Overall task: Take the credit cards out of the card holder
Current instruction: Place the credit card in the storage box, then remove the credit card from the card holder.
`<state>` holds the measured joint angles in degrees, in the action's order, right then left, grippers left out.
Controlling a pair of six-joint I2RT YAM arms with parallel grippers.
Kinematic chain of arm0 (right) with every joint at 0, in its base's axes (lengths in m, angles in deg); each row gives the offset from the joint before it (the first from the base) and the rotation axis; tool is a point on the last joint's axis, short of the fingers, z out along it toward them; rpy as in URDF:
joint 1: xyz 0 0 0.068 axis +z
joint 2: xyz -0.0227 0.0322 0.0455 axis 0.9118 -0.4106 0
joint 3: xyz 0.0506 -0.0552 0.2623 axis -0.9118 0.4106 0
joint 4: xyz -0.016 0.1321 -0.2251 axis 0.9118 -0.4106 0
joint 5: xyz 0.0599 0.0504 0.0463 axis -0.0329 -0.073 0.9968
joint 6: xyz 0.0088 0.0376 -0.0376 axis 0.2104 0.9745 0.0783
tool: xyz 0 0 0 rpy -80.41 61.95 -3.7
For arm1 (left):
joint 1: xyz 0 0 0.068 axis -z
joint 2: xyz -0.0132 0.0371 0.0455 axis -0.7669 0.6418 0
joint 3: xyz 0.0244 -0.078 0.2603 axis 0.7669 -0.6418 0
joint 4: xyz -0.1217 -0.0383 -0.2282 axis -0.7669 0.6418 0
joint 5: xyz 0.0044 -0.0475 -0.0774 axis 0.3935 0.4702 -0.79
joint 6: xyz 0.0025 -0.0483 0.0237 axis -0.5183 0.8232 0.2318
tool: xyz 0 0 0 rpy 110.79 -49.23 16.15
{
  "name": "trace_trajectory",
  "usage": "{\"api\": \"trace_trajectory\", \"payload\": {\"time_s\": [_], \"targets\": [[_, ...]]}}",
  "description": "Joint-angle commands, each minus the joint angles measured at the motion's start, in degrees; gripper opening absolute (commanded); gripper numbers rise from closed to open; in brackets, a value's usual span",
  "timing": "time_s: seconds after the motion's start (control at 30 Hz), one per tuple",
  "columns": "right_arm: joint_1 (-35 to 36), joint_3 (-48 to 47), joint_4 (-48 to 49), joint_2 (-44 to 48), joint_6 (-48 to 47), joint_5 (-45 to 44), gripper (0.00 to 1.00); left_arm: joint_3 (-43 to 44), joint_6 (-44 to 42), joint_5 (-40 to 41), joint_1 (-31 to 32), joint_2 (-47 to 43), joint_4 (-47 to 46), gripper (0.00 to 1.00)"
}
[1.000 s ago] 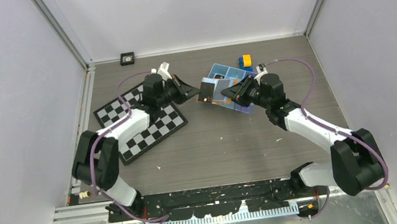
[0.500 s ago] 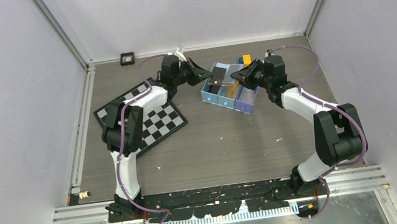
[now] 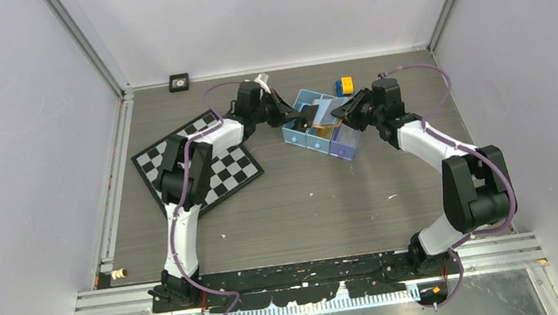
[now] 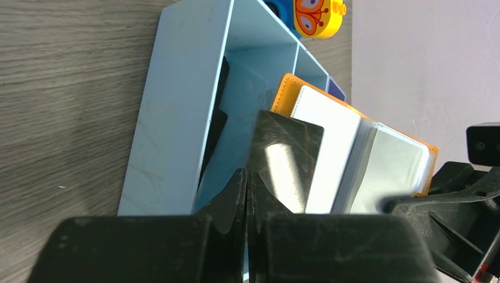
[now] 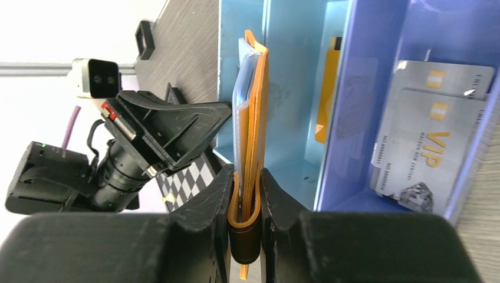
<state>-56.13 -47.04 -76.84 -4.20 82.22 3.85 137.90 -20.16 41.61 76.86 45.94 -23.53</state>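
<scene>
The orange card holder (image 5: 252, 118) hangs over the blue tray (image 3: 298, 132), and my right gripper (image 5: 246, 177) is shut on its folded edge. Its clear sleeves (image 4: 386, 165) face my left gripper (image 4: 246, 174). That gripper is shut on a dark glossy credit card (image 4: 286, 156) above the tray's left compartment (image 4: 177, 106). Two silver VIP cards (image 5: 433, 141) lie in the purple compartment, and a gold card (image 5: 328, 88) stands in the middle one. From above, the left gripper (image 3: 284, 115) and right gripper (image 3: 339, 115) meet over the tray, with the holder (image 3: 326, 128) between them.
A yellow-and-blue block (image 3: 345, 85) sits just behind the tray. A checkerboard mat (image 3: 213, 173) lies on the left under the left arm. A small black square object (image 3: 179, 81) rests at the back wall. Grey walls close in the table on three sides.
Both arms moved lower at the tray. The left gripper carried the dark card over the tray's left compartment, and the right kept the holder over the tray.
</scene>
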Motion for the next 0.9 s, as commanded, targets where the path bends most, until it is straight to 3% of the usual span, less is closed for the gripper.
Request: {"api": "trace_trajectory", "payload": {"time_s": [0.0,0.37,0.57,0.6,0.7,0.87], "targets": [[-0.39,-2.24,-1.98,4.8,-2.99,-4.11,0.0,3.09,-4.14,2.05,-0.04,-0.13,2.34,0.0],[-1.09,-3.23,-8.15,9.2,-5.45,-6.31,0.01,7.35,-8.17,3.99,-0.77,0.13,8.49,0.0],[-1.14,-2.39,-5.21,13.04,-5.86,0.4,0.0,3.13,-9.14,2.14,-0.68,-7.35,9.21,0.02],[-1.11,-2.38,-4.99,13.32,-5.73,2.29,0.01,1.8,-9.1,1.61,-0.68,-9.38,9.27,0.08],[-1.04,-1.29,-1.43,14.2,-4.37,6.75,0.0,-3.62,-7.49,0.32,-0.6,-15.94,8.06,0.39],[0.72,2.94,4.66,14.82,-1.32,11.3,0.01,-16.52,-1.95,-1.78,-0.07,-27.54,2.19,0.59]]}}
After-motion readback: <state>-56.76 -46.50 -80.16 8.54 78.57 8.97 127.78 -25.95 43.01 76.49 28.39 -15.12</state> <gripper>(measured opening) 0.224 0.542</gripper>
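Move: The black card, already pinched in the left fingers, goes to the box's left compartment, whose middle lies about 2 cm ahead, 1 cm right and 5 cm below the left hand. The middle compartment is about 7 cm right and 1 cm back; the toy block sits some 9 cm ahead and 14 cm right, both about 5 cm down. From the right hand, the left compartment is roughly 3 cm ahead, 10 cm left, 9 cm below. The black card is eased about 1.5 cm forward over the left compartment by the left hand, which rolls slightly, then opens its fingers about halfway, lets go and withdraws back, up and left, some 6 cm each back and up. The right hand keeps its pinch on the card holder, slips about 2 cm right, then lifts it 7 cm while easing back. ##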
